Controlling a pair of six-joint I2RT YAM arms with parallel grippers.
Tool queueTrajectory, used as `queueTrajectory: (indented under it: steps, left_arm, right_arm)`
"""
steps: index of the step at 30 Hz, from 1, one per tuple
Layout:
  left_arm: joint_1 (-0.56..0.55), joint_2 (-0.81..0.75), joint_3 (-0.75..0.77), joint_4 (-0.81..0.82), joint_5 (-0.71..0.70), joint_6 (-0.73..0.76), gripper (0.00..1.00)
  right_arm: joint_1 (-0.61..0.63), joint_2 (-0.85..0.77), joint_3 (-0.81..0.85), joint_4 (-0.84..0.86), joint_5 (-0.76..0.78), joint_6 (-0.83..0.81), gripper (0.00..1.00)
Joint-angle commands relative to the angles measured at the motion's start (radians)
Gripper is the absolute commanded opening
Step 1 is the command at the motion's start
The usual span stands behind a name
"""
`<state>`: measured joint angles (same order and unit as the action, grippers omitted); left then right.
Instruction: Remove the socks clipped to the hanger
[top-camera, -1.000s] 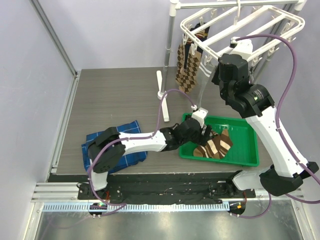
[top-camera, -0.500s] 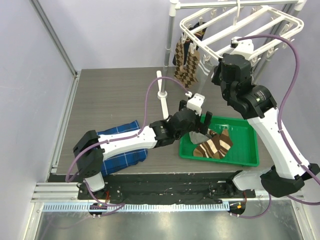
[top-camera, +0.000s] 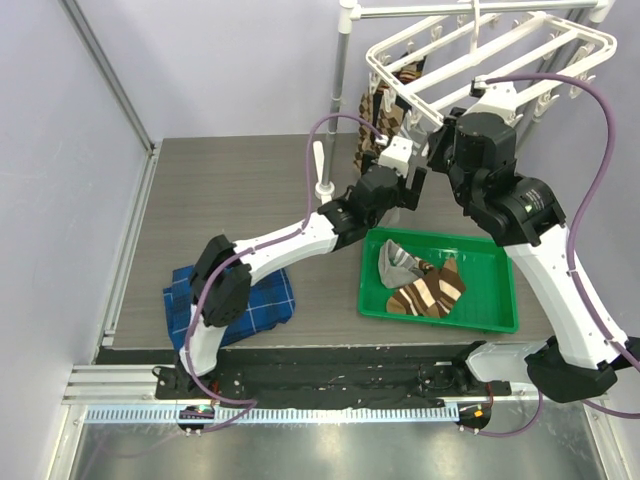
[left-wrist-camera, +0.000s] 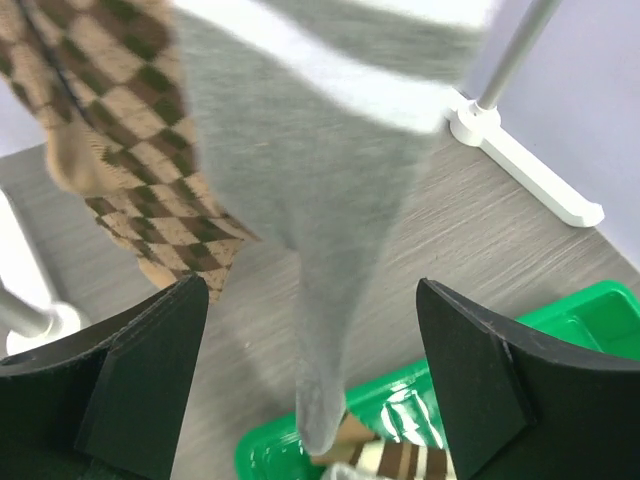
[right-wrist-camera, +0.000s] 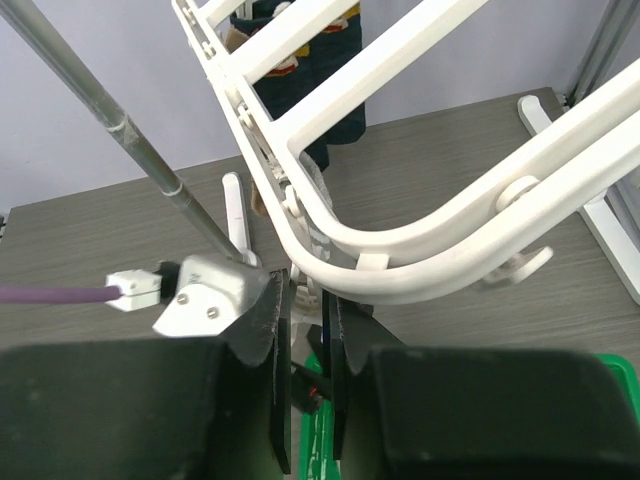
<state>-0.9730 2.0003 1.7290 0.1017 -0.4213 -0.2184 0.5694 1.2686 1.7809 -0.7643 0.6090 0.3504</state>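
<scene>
The white hanger (top-camera: 500, 50) hangs at the top right, its rim (right-wrist-camera: 420, 240) just above my right fingers. A brown argyle sock (top-camera: 373, 135) and a dark navy one (right-wrist-camera: 335, 90) hang from it. A grey sock with a white band (left-wrist-camera: 320, 200) also hangs there, straight ahead of my left gripper (left-wrist-camera: 312, 295), which is open and apart from it. That left gripper (top-camera: 412, 180) is raised under the hanger. My right gripper (right-wrist-camera: 306, 290) stands nearly shut on a small white clip (right-wrist-camera: 303, 262). A grey sock (top-camera: 398, 262) and a brown striped sock (top-camera: 430, 293) lie in the green tray (top-camera: 500, 318).
A folded blue plaid cloth (top-camera: 240, 298) lies at the front left beside the left arm's base. The metal pole stand (top-camera: 342, 90) rises behind the left gripper, with its white foot (top-camera: 320, 170) on the table. A second white foot (left-wrist-camera: 520, 165) lies beyond the tray.
My left arm has lifted out of the green tray to the hanger and its jaws have widened. A grey sock now lies in the tray. The right gripper stayed at the hanger.
</scene>
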Motion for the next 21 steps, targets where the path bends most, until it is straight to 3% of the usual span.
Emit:
queueTrajectory:
  steps: [1,4,5,8,13,19,21]
  left_arm:
    - [-0.003,0.063,0.096,0.055,0.015,0.037,0.85]
    - [0.002,0.060,0.090,0.066,0.056,0.022,0.46]
    - [0.002,0.033,0.077,0.078,0.093,0.013,0.26]
    - [0.000,-0.030,-0.032,0.116,0.165,-0.024,0.00]
    - [-0.001,-0.115,-0.120,0.130,0.246,-0.078,0.00]
    - [0.000,-0.196,-0.201,0.139,0.329,-0.105,0.00]
    - [0.000,-0.212,-0.224,0.139,0.351,-0.108,0.00]
  right_arm:
    - [0.003,-0.018,-0.014,0.030,-0.018,0.012,0.01]
    - [0.001,-0.021,-0.023,0.030,-0.008,0.001,0.01]
    - [0.003,-0.023,-0.026,0.033,0.000,-0.004,0.01]
    - [0.001,-0.037,-0.043,0.036,0.024,-0.011,0.06]
    - [-0.003,-0.064,-0.061,0.040,0.049,-0.017,0.19]
    - [-0.003,-0.104,-0.054,-0.012,0.029,-0.005,0.46]
    - [-0.005,-0.121,-0.040,-0.053,-0.003,0.002,0.50]
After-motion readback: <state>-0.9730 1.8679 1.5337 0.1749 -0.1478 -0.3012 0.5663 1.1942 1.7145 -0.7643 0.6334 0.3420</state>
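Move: The last grey sock hangs right in front of the left hand's open fingers, its middle about 2 cm ahead, 3 cm right and 3 cm up. The argyle socks hang some 12 cm ahead and 4 cm left; the green tray lies about 15 cm back, 13 cm right and 22 cm below. From the right hand, that grey sock's middle is roughly 3 cm ahead, 4 cm left and 12 cm below, the hanger's near corner 3 cm ahead, 1 cm right and 3 cm above. The hanging grey sock is pinched low down as the left hand dips about 2 cm right and down and its fingers shut fully; the hand then draws it back some 5 cm towards the base, rising 2 cm late on and turning about 15 degrees clockwise. The right hand, still gripping a clip under the hanger's near corner, sinks a centimetre, then half-opens and backs off 2 cm rightward. ##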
